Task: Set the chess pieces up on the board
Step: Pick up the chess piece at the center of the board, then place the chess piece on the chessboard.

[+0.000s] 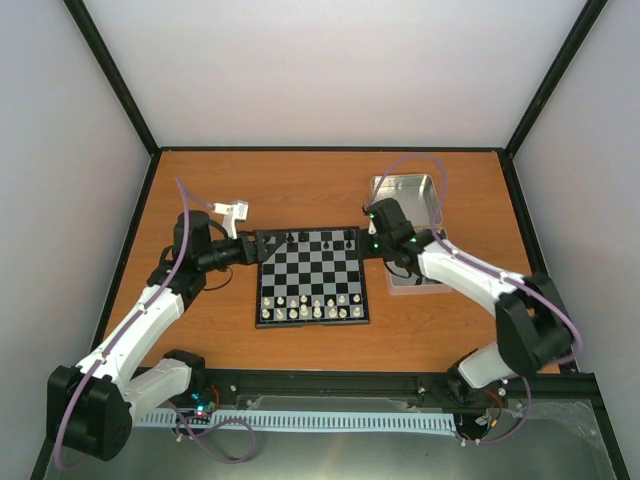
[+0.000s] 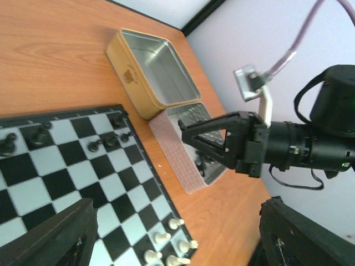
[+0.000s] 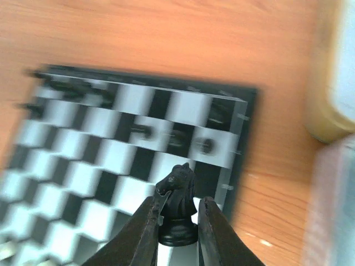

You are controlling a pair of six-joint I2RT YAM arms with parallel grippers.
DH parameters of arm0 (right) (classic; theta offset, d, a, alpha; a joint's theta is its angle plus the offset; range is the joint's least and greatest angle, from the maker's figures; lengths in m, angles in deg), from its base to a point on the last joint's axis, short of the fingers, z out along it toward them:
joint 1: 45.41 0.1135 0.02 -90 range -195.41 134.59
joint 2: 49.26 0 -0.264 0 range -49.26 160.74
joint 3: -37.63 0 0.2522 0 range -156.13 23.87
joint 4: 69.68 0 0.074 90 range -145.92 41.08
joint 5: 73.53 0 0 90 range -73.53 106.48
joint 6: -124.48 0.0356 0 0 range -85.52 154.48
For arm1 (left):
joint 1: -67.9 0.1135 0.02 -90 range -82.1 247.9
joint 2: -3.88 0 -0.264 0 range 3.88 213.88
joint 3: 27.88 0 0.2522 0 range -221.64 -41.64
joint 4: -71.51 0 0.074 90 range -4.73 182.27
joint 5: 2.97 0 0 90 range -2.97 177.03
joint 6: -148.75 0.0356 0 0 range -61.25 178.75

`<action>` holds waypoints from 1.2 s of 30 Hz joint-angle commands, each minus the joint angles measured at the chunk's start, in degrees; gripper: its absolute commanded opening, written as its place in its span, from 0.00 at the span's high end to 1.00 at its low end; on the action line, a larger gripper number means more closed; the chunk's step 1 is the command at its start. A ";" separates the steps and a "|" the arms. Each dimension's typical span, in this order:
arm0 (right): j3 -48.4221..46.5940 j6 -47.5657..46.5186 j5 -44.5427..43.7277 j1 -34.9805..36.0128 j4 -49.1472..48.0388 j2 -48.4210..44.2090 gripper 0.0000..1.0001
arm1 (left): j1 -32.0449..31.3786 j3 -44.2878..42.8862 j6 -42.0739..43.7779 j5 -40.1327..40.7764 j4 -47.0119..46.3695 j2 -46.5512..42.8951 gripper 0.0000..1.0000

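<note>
The board lies mid-table. A few black chess pieces stand on its far rows, and white pieces fill the near two. My right gripper is shut on a black knight by its base, hanging over the board's far right corner near three black pieces. In the top view that gripper is at the board's far right corner. My left gripper is open and empty, at the board's left edge.
An open metal tin sits at the back right, gold-sided in the left wrist view. A shallow tray beside the board's right edge holds some dark pieces. Black frame posts and grey walls enclose the table.
</note>
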 commanded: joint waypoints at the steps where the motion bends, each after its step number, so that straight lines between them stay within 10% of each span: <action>1: 6.04 -6.65 22.28 0.49 -15.51 -7.83 0.86 | -0.39 -2.48 -5.00 -8.24 -1.94 0.25 0.19; 15: 8.13 -7.19 48.79 3.61 -30.83 -11.52 0.85 | -6.09 -0.01 -20.25 -17.03 -12.55 2.88 0.22; 36: 3.67 -12.04 49.58 5.60 -24.58 -5.98 0.86 | -6.97 1.93 -26.74 -18.91 -15.92 9.04 0.76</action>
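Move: The right gripper already holds the black knight, about 7 cm ahead, 19 cm to the right and 12 cm below the left hand. The left gripper it is brought to lies, from the right hand, some 7 cm back, 19 cm left and 12 cm up. Below the right hand, the board's centre is about 11 cm left and 5 cm back, 10 cm down; the black-piece tray is 11 cm right, 2 cm back, 8 cm down. Leftward, upward and back, roughly 12 cm each way, the right arm carries the knight to the left gripper, swinging its fingers round to point left. The left hand comes about 6 cm right and 4 cm back, rising slightly before sinking again, and turns to face it; its wide-open fingers close more than halfway around the knight's free head end while the right keeps its grip. ##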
